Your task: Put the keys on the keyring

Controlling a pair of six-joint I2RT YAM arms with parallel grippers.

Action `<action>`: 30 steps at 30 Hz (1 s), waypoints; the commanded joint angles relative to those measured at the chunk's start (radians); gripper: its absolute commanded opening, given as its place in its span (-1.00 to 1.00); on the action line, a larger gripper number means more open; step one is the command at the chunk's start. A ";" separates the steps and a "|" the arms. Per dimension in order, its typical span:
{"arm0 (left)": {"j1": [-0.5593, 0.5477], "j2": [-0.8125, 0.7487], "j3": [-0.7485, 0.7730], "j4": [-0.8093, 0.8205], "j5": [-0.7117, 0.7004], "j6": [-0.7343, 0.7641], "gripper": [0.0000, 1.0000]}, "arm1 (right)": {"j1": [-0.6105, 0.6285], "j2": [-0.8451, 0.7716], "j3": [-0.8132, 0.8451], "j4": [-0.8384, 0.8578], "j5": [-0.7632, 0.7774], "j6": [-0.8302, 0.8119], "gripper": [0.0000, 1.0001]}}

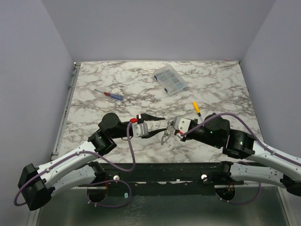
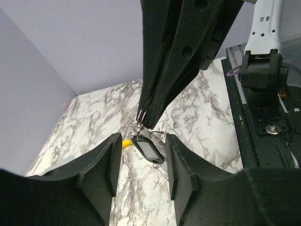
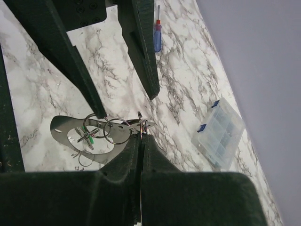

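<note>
My right gripper (image 3: 141, 136) is shut on a thin wire keyring (image 3: 140, 122), pinched edge-on at its fingertips. From it hang further rings (image 3: 116, 130), a flat silvery plate with an oval cut-out and a black tag (image 2: 148, 150). In the top view this bunch (image 1: 165, 137) dangles well above the marble between the two arms. My left gripper (image 2: 142, 139) faces it from the left, open, with the tag hanging at the far end of the gap between its pads. The left fingers (image 3: 141, 52) stand apart in the right wrist view, one tip by a ring.
A clear plastic compartment box (image 1: 170, 80) lies at the back centre. A blue and red screwdriver (image 1: 109, 95) lies at the back left, and a yellow-handled screwdriver (image 1: 196, 108) just behind the right arm. The table (image 1: 225, 89) is marble-patterned, with walls on three sides.
</note>
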 commanded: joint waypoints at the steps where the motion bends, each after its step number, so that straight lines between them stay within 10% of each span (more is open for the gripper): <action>1: 0.000 -0.021 0.001 0.022 -0.063 0.024 -0.17 | 0.001 -0.026 -0.009 0.064 -0.006 0.018 -0.99; 30: -0.001 0.001 -0.012 0.060 0.027 0.005 -0.48 | 0.001 -0.016 0.004 0.080 -0.101 0.046 -0.99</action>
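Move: The keyring stands up out of my right fingertips, about 1 cm ahead and 1 cm left of that hand's point. From my open left hand, the ring is roughly 3 cm to the right and 1 cm ahead, about level. The loose rings hang some 2 cm back, 2 cm right and 2 cm below my left hand, and the curved metal strip about 4 cm back, 1 cm right and 3 cm lower. My left fingertips are some 4 cm left of my right hand, level with it front to back. I keep the keyring pinched in my right fingers and bring it about 1.5 cm back, left and slightly up, towards my left fingertips, turning the hand some 5 degrees. My left hand rises about 1 cm and reaches slightly forward before easing part of the way back, while its fingers close to about half their gap, the rear fingertip coming right up to the ring. ##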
